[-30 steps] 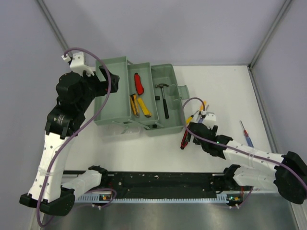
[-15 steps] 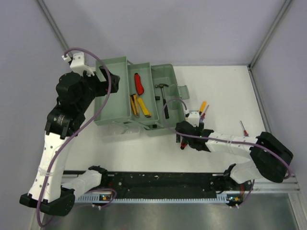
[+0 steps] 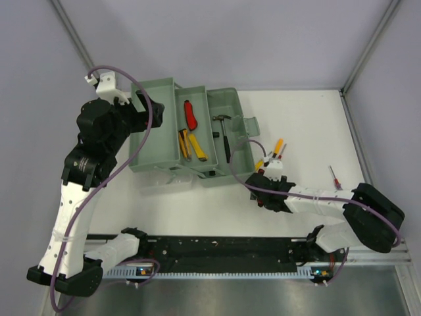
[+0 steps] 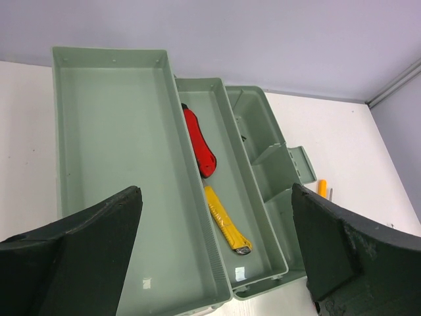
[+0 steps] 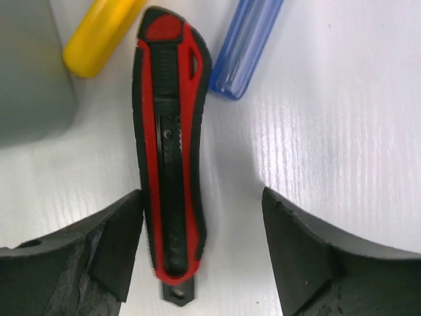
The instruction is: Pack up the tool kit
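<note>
The grey-green toolbox [image 3: 158,141] lies open with its trays fanned out. Its middle tray holds a red-handled tool [image 4: 200,141] and a yellow utility knife [image 4: 227,227]; a black hammer [image 3: 225,135] lies in the right tray. My left gripper [image 4: 216,192] hovers open above the big empty tray. A red-and-black utility knife [image 5: 171,151] lies on the table right of the box. My right gripper [image 5: 200,220] straddles the knife's lower end, open; the left finger [image 5: 122,230] touches it and the right finger stands apart. In the top view that gripper [image 3: 258,184] hides the knife.
A yellow screwdriver handle [image 5: 102,33] and a blue one [image 5: 247,46] lie just beyond the knife's far end. The toolbox corner [image 5: 29,72] is close on the left. A red-handled screwdriver [image 3: 337,179] lies alone at the right of the white table.
The right arm has lowered its gripper over the red-and-black knife, jaws narrowing. The left arm has not moved.
</note>
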Robot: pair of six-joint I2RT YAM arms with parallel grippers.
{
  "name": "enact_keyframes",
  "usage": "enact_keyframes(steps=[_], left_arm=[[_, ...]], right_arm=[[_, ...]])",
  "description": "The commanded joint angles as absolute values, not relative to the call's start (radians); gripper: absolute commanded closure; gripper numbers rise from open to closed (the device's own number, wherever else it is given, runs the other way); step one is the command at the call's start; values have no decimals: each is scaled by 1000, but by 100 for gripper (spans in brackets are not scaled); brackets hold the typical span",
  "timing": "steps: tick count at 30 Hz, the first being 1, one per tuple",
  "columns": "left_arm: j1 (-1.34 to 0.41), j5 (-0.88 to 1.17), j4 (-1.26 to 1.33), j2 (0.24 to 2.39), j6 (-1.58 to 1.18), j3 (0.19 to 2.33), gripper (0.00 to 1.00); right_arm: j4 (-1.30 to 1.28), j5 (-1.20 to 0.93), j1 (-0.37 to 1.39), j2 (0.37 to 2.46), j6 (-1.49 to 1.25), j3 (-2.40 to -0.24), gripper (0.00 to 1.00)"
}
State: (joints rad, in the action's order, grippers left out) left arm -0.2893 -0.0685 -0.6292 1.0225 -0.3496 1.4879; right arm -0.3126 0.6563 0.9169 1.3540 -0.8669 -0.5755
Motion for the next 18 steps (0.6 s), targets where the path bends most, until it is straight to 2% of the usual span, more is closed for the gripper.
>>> enact_keyframes(steps=[1,3,11,12,16,18], left_arm=[[-284,-64,-569,1015,-357,1488,2],[-284,-61,-568,1019,-357,1489,2],[-282,-60,-558,1025,-354,1488,2],[-282,-60,-557,1023,-354,1488,2],[-282,-67,-561,1022,-350,1494,2],[-282,-75,-568,1017,-345,1496,2]], right_arm=[[-302,632,873,1310,-890,-528,32],[-290,609,855,1296,-882,-514,38],[-247,560,815,1336,-795,-545,50],[-239,551,812,1347,-770,-551,53],[-236,534,802,1350,-721,-578,79],[-255,541,802,1309,-695,-598,84]])
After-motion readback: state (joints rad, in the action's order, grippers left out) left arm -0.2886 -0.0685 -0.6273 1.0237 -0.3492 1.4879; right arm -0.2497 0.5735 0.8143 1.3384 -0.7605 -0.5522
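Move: The red utility knife lies almost under the open right fingers, its middle about 3 cm ahead, 1 cm left and 1 cm below, pointing forward. From the right hand, at table height, the yellow screwdriver is some 9 cm ahead and 3 cm left, and the blue screwdriver about 10 cm ahead and 2 cm right. The toolbox's near corner is roughly 5 cm ahead and 4 cm left. From the left hand the knife is about 4 cm back, 29 cm right and 40 cm below. The right hand, low over the table with its left finger right beside the red knife, sweeps about 2 cm to its right, away from the toolbox, sinking only slightly while the fingers begin to close. It then eases about 1 cm forward and a touch back left, the wrist barely turning, as the fingers close from about three-quarters to a quarter open and pinch the rear half of the knife's handle from both sides. ##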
